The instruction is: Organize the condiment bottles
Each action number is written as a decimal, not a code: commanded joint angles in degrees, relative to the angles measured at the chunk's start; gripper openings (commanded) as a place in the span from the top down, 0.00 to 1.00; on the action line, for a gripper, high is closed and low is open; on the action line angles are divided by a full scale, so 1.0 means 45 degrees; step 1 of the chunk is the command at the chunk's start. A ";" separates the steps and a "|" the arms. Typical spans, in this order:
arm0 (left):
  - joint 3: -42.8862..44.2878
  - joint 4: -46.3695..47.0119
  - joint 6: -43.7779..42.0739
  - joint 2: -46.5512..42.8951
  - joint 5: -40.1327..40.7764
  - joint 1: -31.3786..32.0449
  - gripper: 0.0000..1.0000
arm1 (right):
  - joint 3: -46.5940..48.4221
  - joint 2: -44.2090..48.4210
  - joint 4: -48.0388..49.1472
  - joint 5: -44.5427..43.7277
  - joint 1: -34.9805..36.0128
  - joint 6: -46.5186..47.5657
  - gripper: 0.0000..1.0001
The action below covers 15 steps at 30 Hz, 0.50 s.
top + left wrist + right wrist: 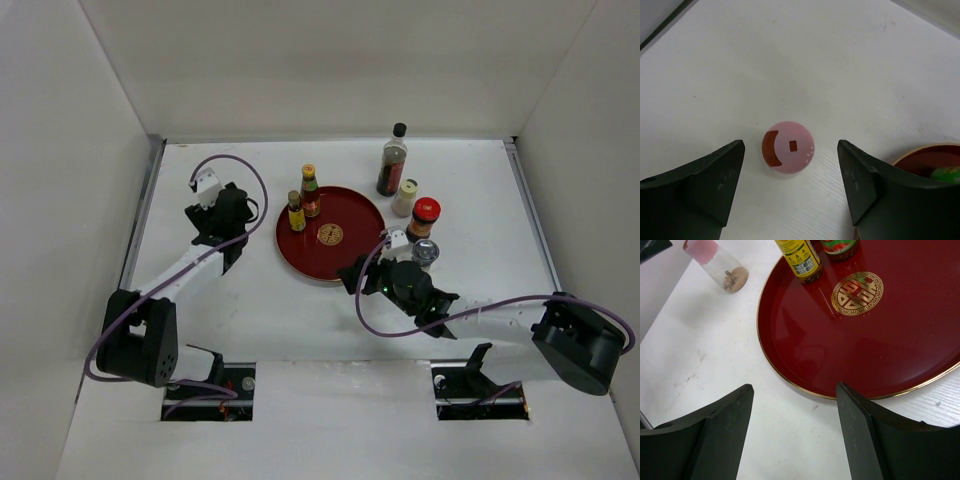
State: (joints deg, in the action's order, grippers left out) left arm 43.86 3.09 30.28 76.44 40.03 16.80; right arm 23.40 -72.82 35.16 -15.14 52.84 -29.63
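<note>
A pink-capped bottle (788, 155) stands on the white table, seen from straight above. My left gripper (791, 146) hangs open over it, a finger on each side and neither touching. The right wrist view shows the same bottle (720, 262) left of the round red tray (880, 355). A small yellow bottle (296, 212) and an orange-capped brown bottle (310, 192) stand on the tray's left part. To the tray's right stand the tall dark black-capped bottle (392, 160), the cream one (405, 197), the red-lidded jar (424, 218) and the grey-lidded jar (425, 253). My right gripper (795, 386) is open and empty at the tray's near edge.
White walls close in the table on the left, back and right. In the top view my left gripper (228, 235) covers the pink-capped bottle. My right gripper (352, 272) is close beside the grey-lidded jar. The tray's rim (920, 152) lies just right of the left fingers.
</note>
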 commanded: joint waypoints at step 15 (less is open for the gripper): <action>-0.0154 0.1422 0.0204 0.0614 -0.0849 -0.0657 0.63 | 0.0230 -0.0068 0.0723 0.0160 0.0084 -0.0018 0.24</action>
State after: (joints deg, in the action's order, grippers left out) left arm 43.86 6.46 30.70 83.11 35.92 13.32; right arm 23.42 -73.03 35.16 -15.11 52.95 -29.61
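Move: The pink-capped jar stands just beyond the open left fingers, 1 cm ahead and 1 cm left, its middle roughly 7 cm below them. The yellow-labelled bottle is some 18 cm to the left hand's right and 3 cm ahead, with the red-labelled bottle about 4 cm right of it and 4 cm farther out. The red plate's centre is around 27 cm right, 2 cm ahead. From the idle right hand the jar is about 13 cm ahead, 31 cm left. The pink cap is what the left fingers come down around: the left hand sinks about 4 cm onto it, easing a little over 1 cm forward and slightly left. Once low, it all but stops while the open fingers close from either side, beginning a pinch on the cap. ##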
